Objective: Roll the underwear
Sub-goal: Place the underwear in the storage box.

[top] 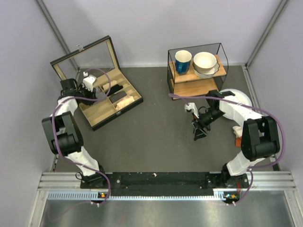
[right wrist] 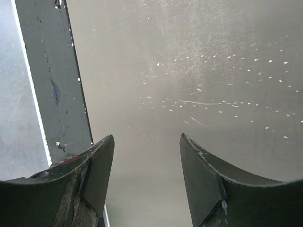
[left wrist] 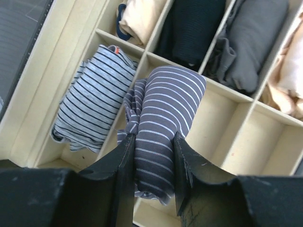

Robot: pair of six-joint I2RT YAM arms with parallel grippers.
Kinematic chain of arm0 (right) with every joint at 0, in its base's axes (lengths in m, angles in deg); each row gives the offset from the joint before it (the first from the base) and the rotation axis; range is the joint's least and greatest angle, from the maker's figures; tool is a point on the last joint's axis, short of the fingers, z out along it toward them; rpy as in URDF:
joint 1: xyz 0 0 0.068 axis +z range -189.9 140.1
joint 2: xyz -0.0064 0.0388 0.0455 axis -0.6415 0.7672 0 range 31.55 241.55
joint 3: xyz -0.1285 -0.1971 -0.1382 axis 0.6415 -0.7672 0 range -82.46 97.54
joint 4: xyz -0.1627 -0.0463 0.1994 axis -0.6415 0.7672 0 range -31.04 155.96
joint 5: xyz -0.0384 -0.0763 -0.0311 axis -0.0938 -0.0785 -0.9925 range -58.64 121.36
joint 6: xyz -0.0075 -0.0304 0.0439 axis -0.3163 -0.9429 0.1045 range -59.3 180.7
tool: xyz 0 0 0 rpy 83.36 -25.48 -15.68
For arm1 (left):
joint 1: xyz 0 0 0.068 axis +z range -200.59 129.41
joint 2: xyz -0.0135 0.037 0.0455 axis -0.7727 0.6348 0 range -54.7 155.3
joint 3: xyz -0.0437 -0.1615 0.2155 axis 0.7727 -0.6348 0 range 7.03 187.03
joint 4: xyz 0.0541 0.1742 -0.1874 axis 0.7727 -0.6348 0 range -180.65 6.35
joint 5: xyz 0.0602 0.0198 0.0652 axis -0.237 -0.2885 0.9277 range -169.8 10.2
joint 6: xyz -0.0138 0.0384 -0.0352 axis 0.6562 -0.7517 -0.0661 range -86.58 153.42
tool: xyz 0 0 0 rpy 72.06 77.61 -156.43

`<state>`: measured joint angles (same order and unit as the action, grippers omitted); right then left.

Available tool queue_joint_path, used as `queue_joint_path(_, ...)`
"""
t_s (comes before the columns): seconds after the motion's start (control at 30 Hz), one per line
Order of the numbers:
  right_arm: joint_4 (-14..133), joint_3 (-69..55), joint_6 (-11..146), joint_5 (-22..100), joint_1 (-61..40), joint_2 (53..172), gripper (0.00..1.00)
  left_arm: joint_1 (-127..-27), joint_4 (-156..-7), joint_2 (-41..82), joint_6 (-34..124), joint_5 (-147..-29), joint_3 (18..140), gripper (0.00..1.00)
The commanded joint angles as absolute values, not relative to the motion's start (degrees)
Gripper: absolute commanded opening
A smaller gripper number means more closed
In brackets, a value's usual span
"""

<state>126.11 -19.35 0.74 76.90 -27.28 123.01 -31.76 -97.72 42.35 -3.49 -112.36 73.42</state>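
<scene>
The underwear (left wrist: 165, 109) is a tight roll of dark grey cloth with thin white stripes. My left gripper (left wrist: 154, 137) is shut on its lower part, one finger pressed to each side. The roll hangs over a cream divider and an empty compartment of the wooden organizer box (left wrist: 246, 142). In the top view the left gripper (top: 96, 89) is over the box (top: 105, 118) at the back left, and the roll itself is hidden there. My right gripper (right wrist: 147, 139) is open with nothing between its fingers, low over the dark table near the middle right (top: 199, 134).
Other compartments hold a light striped roll (left wrist: 90, 109), a beige roll (left wrist: 142, 19), a black roll (left wrist: 194, 28) and a grey roll (left wrist: 251, 42). The box lid (top: 87, 56) stands open. A wire-framed wooden shelf with a blue mug (top: 182, 61) and bowls (top: 205, 63) stands at the back right.
</scene>
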Motion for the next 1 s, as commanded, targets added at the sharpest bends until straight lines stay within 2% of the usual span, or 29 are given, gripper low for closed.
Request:
queue_joint_path(0.0, 126.6, -19.6, -0.5, 78.2, -27.5, 122.3, 0.59, -31.3, -101.0, 46.8, -8.1, -113.9, 80.7, 0.1)
queue_joint_path(0.13, 126.6, -19.7, -0.5, 77.9, -27.6, 122.9, 0.58, -31.3, -105.3, 51.2, -8.9, -112.8, 85.7, 0.09)
queue_joint_path(0.33, 126.6, -19.7, -0.6, 77.7, -27.6, 123.0, 0.59, -31.3, -107.1, 54.2, -9.5, -109.3, 84.6, 0.09)
queue_joint_path(0.5, 126.6, -19.7, -0.9, 77.7, -27.6, 122.8, 0.58, -31.3, -107.8, 55.5, -9.9, -105.1, 82.8, 0.15)
queue_joint_path(0.57, 126.7, -19.7, -0.7, 77.6, -27.6, 122.3, 0.59, -31.3, -108.3, 56.6, -9.7, -102.9, 82.9, 0.2)
queue_joint_path(0.7, 126.8, -19.9, -0.8, 77.5, -27.7, 121.3, 0.59, -31.3, -109.5, 56.7, -7.7, -101.5, 83.8, 0.41)
queue_joint_path(0.83, 126.9, -20.0, -0.9, 77.5, -27.6, 120.9, 0.59, -31.2, -110.0, 54.4, -2.9, -101.1, 86.8, 0.57)
queue_joint_path(0.97, 127.0, -20.1, -1.2, 77.6, -27.6, 120.6, 0.59, -31.2, -110.1, 51.3, 1.1, -102.7, 88.9, 0.63)
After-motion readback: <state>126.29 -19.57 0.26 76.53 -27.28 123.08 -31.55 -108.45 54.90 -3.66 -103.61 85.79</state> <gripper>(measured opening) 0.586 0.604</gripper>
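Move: My left hand already holds the rolled dark striped underwear over the storage box; its empty compartment lies some 3 cm ahead, 2 cm to the left and 6 cm below. The light striped roll fills the neighbouring compartment, about 6 cm ahead and 5 cm left of my hand. The black roll is roughly 8 cm ahead and 6 cm right. From my idle right hand the compartment is about 16 cm ahead, 47 cm left and 5 cm lower. I lower the underwear about 5 cm into the empty compartment beside the light striped roll: my left hand first eases 2 cm forward, then sinks and drifts some 3 cm left, fingers tipping about 10 degrees more steeply down. Near the bottom I open the fingers, easing the grip, and they stay low on either side of the roll's near end. ##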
